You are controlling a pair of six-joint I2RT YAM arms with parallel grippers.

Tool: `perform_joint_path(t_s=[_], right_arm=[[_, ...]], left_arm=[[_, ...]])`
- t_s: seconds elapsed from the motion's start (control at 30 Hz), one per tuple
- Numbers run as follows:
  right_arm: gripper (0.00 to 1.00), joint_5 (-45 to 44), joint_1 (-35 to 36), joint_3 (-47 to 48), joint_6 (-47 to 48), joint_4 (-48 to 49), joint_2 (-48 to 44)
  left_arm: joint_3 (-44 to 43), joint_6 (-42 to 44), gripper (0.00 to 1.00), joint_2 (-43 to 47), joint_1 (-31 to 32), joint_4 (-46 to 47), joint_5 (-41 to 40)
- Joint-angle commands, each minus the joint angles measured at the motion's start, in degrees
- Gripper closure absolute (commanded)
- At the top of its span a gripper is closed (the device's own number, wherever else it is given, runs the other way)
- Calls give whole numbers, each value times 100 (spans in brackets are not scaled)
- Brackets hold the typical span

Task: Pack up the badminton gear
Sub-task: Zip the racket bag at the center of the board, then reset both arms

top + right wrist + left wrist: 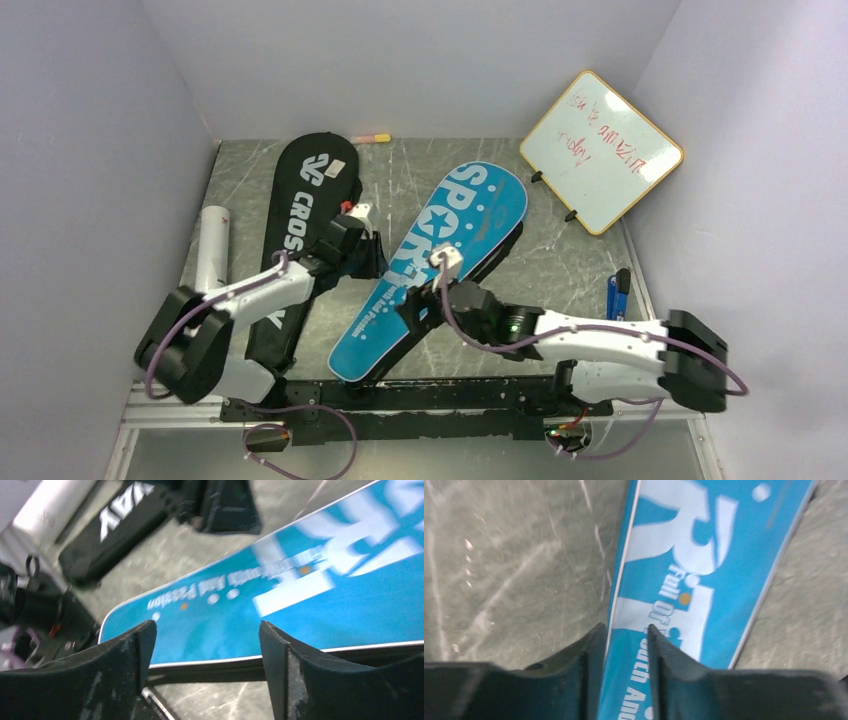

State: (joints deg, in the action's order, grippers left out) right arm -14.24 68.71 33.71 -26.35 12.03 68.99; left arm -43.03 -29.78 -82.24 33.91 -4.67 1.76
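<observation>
Two pieces of the badminton gear lie on the table: a black bag (300, 225) with white lettering at the left and a blue bag (445, 255) with white lettering slanting across the middle. My left gripper (366, 256) is low at the blue bag's left edge. In the left wrist view the left gripper (624, 631) stands open by a narrow gap, with the edge of the blue bag (724, 555) showing in it. My right gripper (415, 305) is at the bag's right side near its handle end. There the right gripper (205, 629) is wide open above the blue bag (300, 605), holding nothing.
A long white tube (212, 245) lies along the left wall beside the black bag. An orange-rimmed whiteboard (600, 150) leans at the back right. A blue stapler (618, 293) lies near the right wall, and a pink and yellow marker (372, 138) at the back wall.
</observation>
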Motion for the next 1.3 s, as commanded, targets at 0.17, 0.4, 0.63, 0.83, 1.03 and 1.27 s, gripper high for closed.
perform_joint_path(t_s=[0.17,0.4,0.63,0.83,1.03,1.27], right_arm=[[0,-3567,29,-1174,1000,1261,-2192],[0,-1876,21,-2447,3258,3339,-2488],[0,-2213,-88,-2318,3367,3321,-2371],[0,-1712,-750,-2321,3324,2919,-2530],[0,-765,-2748,-2324,2433,3073,-2498],[0,-1365,-4511,-2731,2484,5115,-1119]], left_arm=[[673,303,4,2490,501,940,-1526],[2104,567,3,4105,507,1934,-2536],[2309,464,3,4686,505,1148,-3007],[2626,995,3,5042,506,1246,-3233],[3280,1767,3,5187,510,2487,-3719],[3954,3010,3,3862,403,5338,-4950]])
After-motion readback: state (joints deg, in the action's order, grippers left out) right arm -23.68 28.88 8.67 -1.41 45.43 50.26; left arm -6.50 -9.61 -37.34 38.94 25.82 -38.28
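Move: The blue racket bag lies under both my hands. Its middle is about 11 cm to the right of my left hand, 1 cm ahead and 4 cm below. From my right hand it is some 12 cm ahead, 3 cm to the right and 11 cm below. The black racket bag's middle lies about 18 cm left of my left hand and 4 cm ahead. The blue cutter is roughly 45 cm right of my right hand and 6 cm ahead. I back both empty hands off the blue bag. My left hand rises about 14 cm, opening wide, then swings some 14 cm left over the black bag and sinks again, fingers tipping up some 45 degrees to point forward. My right hand opens fully, lifts and goes right, dips, rises a little, then sweeps on right and forward past the bag's right side, turning clockwise. ##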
